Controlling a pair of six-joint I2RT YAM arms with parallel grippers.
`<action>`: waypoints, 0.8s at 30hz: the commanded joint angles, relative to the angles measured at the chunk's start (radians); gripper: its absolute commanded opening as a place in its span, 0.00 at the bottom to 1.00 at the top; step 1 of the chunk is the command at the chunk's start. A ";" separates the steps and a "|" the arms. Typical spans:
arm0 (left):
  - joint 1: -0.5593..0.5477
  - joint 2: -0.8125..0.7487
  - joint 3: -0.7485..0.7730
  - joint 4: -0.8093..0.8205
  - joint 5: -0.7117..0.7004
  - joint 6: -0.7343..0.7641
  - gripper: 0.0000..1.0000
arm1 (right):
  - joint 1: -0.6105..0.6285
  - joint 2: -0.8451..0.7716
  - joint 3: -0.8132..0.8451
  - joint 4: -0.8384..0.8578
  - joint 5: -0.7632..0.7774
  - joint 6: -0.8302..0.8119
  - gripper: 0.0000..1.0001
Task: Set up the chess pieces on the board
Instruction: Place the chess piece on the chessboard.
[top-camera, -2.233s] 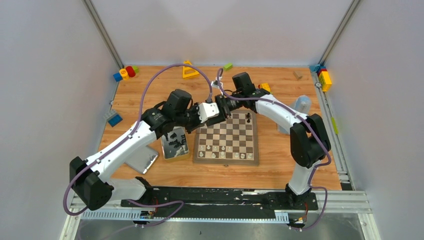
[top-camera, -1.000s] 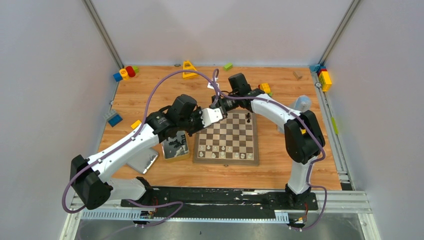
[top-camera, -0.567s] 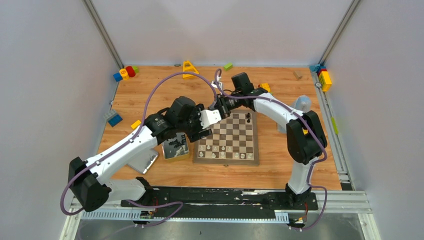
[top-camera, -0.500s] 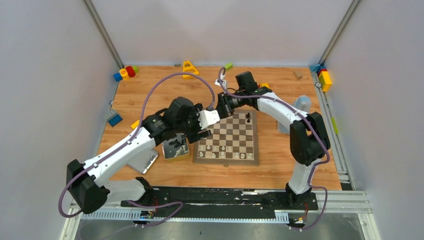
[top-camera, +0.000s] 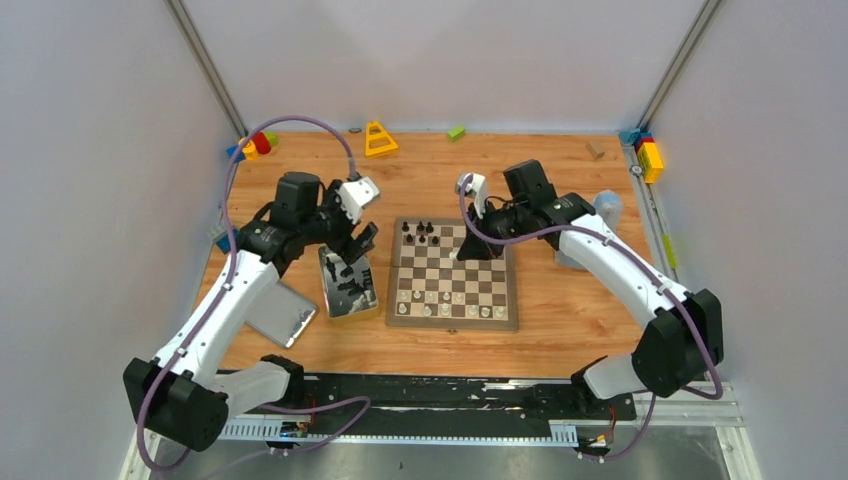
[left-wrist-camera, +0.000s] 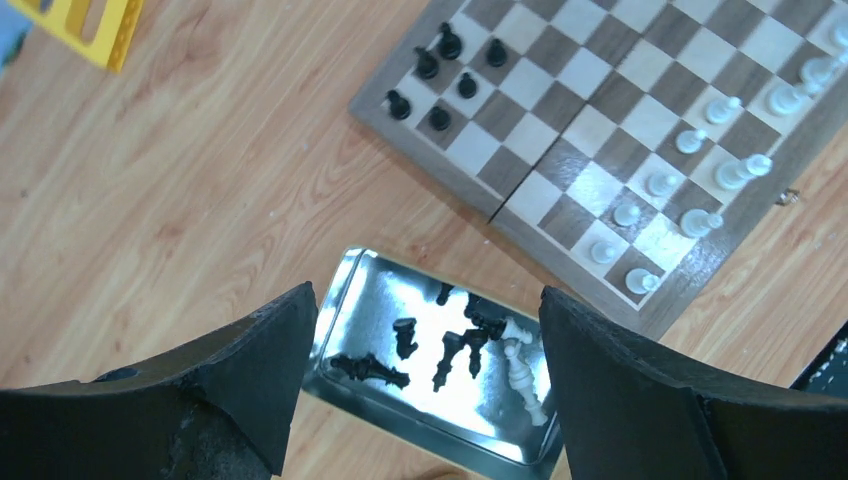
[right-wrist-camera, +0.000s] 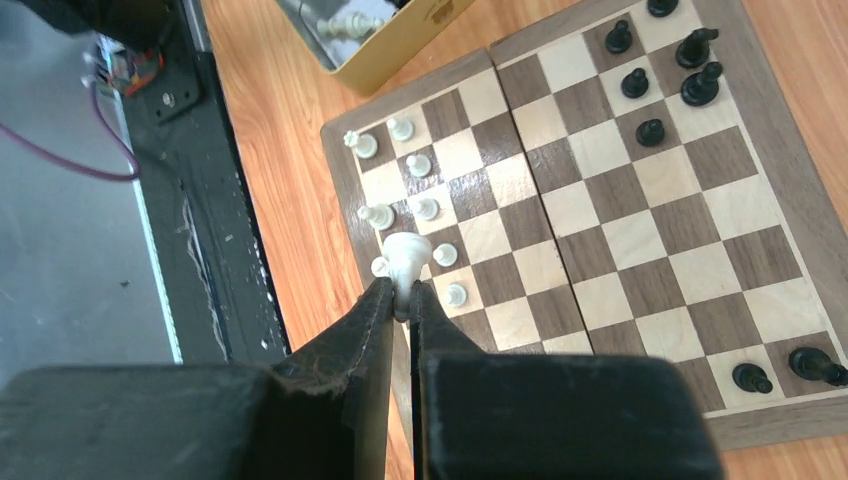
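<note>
The board (top-camera: 497, 318) lies mid-table, and also shows in the left wrist view (left-wrist-camera: 600, 150) and the right wrist view (right-wrist-camera: 620, 230). Several black chess pieces (top-camera: 420, 232) stand at its far left corner. White chess pieces (top-camera: 445, 301) fill its near rows. More pieces (left-wrist-camera: 455, 345) lie in the silver tin (top-camera: 347, 287). My left gripper (top-camera: 358, 243) hangs open above that tin (left-wrist-camera: 350, 305), nothing between its fingers (left-wrist-camera: 425, 300). My right gripper (right-wrist-camera: 400, 290) is shut on a white piece (right-wrist-camera: 404, 255), over the board's far right part (top-camera: 470, 248).
The tin's flat lid (top-camera: 283, 315) lies left of the tin. Toy blocks sit along the back edge: a yellow triangle (top-camera: 378, 140), a green block (top-camera: 456, 132), and clusters in the left (top-camera: 252, 144) and right (top-camera: 648, 155) corners. A translucent cup (top-camera: 604, 208) stands right of the board.
Both grippers were close together over the board's far left corner. The left gripper has opened and swung left to above the tin. The right arm has drawn back to the right, now shut.
</note>
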 joint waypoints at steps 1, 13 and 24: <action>0.150 0.026 0.054 0.013 0.149 -0.144 0.89 | 0.102 -0.067 -0.007 -0.053 0.173 -0.120 0.00; 0.439 0.135 0.133 -0.041 0.245 -0.249 0.91 | 0.404 0.217 0.258 -0.216 0.500 -0.210 0.02; 0.449 0.095 0.111 -0.043 0.250 -0.225 0.92 | 0.538 0.441 0.422 -0.332 0.598 -0.265 0.01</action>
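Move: The empty back-row square beside the corner white piece lies about 12 cm left of the right hand, 8 cm back and 15 cm below. The corner white piece stands 3 cm farther left of that square, the next back-row piece 3 cm to its right, and a white pawn 3 cm beyond it. The pieces box is about 25 cm left of the right hand and 3 cm back. From the left hand, the square lies about 13 cm right, 11 cm back and 17 cm down. Keep the white piece pinched in the right gripper and carry it back and left, then increasingly down, towards the empty back-row square: about 8 cm left, 8 cm down and 5 back, tipping the fingers some 35 degrees towards straight down while turning counter-clockwise. Meanwhile swing the empty, open left gripper left and forward, away from the board, then hold it there. ##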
